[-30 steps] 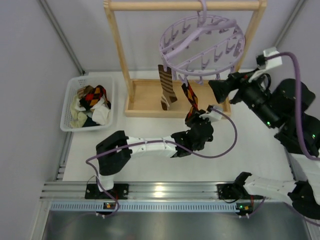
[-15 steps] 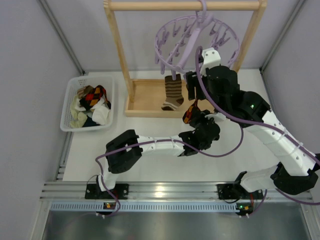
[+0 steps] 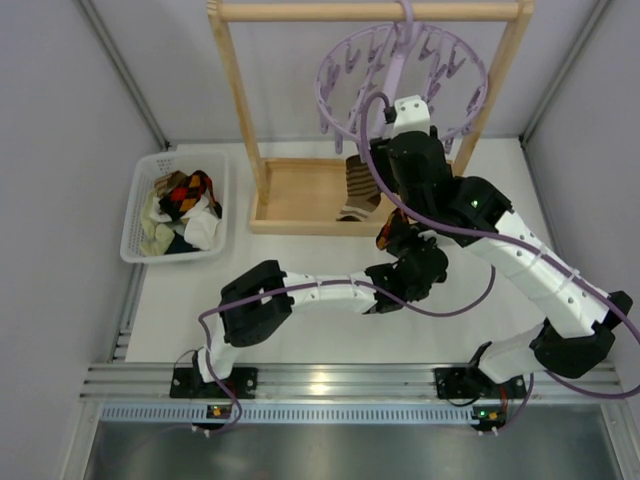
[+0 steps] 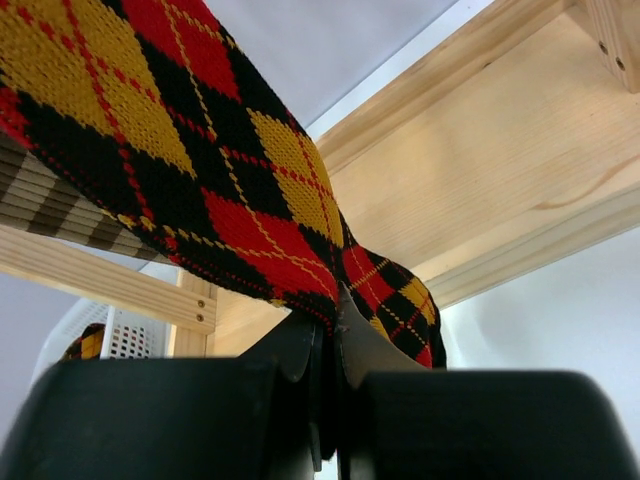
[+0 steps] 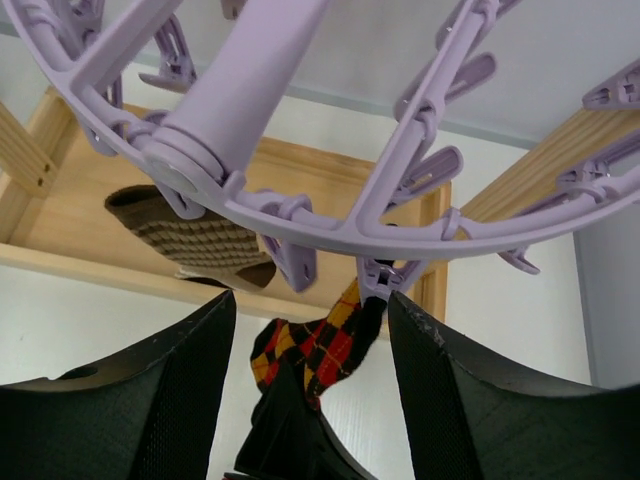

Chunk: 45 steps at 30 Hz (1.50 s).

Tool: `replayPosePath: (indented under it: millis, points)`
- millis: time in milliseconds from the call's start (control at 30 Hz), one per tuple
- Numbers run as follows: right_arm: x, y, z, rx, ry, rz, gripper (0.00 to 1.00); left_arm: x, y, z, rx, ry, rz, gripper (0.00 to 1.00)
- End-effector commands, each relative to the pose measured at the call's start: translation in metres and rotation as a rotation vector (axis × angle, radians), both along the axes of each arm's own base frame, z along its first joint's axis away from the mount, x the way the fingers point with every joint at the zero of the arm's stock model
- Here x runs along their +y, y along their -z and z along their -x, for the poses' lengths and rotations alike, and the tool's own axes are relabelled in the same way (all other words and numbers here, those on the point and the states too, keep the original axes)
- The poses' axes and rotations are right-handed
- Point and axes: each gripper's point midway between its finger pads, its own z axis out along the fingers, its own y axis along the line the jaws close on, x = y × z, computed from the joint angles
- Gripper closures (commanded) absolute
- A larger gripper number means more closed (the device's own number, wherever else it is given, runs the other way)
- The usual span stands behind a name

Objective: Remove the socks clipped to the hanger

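The lavender hanger [image 3: 400, 75] hangs by its hook from the wooden rack's top bar. An argyle sock [image 3: 386, 232] hangs from one clip at its near edge. A brown striped sock [image 3: 357, 190] hangs from another clip. My left gripper [image 3: 400, 250] is shut on the argyle sock's lower end [image 4: 200, 150], with the fabric pinched between the jaws [image 4: 328, 320]. My right gripper [image 5: 310, 340] is open just under the hanger ring [image 5: 300, 215]. The clip [image 5: 378, 278] holding the argyle sock [image 5: 320, 345] lies between its fingers, close to the right one. The brown sock [image 5: 190, 235] hangs to the left.
The light wooden rack [image 3: 240, 120] stands on its base board [image 3: 300, 195] at the back. A white basket [image 3: 140, 215] at the left holds several socks and cloth pieces. My right arm [image 3: 520, 250] arches over the left arm's wrist.
My right arm swung in from the right and came down under the hanger. The hanger turned, carrying the brown sock rightwards. My left gripper kept hold of the argyle sock.
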Motion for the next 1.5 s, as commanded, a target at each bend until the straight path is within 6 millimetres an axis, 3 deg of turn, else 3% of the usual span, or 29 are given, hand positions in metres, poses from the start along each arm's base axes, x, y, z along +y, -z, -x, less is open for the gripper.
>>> replayPosePath:
  millis: [0,133,333,567,967,1167,1367,1467]
  points:
    - [-0.011,-0.010,0.004,-0.047,0.054,-0.006,0.40,-0.005,-0.016,0.000,-0.020,-0.004,0.046,1.00]
    - [-0.014,-0.009,0.007,-0.050,0.056,-0.011,0.42,-0.007,-0.014,0.000,-0.018,0.000,0.047,1.00]
    - [-0.012,0.001,-0.006,-0.042,0.069,0.002,0.43,-0.010,-0.016,0.006,-0.020,0.008,0.049,1.00]
    - [-0.006,-0.002,-0.022,-0.054,0.087,0.021,0.45,-0.012,-0.016,0.010,-0.020,0.014,0.051,1.00]
    - [-0.018,-0.004,-0.035,-0.122,0.195,0.050,0.46,-0.010,-0.024,0.016,-0.023,0.023,0.070,1.00]
    - [-0.018,-0.007,-0.038,-0.137,0.196,0.034,0.54,-0.011,-0.027,0.019,-0.023,0.032,0.078,1.00]
    - [-0.017,-0.007,-0.038,-0.139,0.192,0.033,0.79,-0.011,-0.024,0.019,-0.018,0.038,0.083,1.00]
    - [-0.017,-0.008,-0.036,-0.137,0.183,0.020,0.81,-0.012,-0.021,0.019,-0.017,0.039,0.071,1.00]
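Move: The clip holding the argyle sock stands about 4 cm ahead of the right hand, some 2 cm to its right and 2 cm below. From the right hand, an empty clip on the same rim lies 4 cm ahead, 2 cm left and 1 cm down; the striped sock hangs roughly 6 cm ahead, 6 cm left and 9 cm down. From the left hand, which grips the argyle sock, its clip is some 16 cm up, 3 cm ahead and 2 cm left. Keep the left fingers shut on the argyle sock, easing them about 2 cm back and to the right. Send the right gripper about 4 cm forward, slightly down and right, to straddle the sock's clip under the rim, turning some 10 degrees clockwise; then close its half-open fingers until they pinch the clip from both sides. ##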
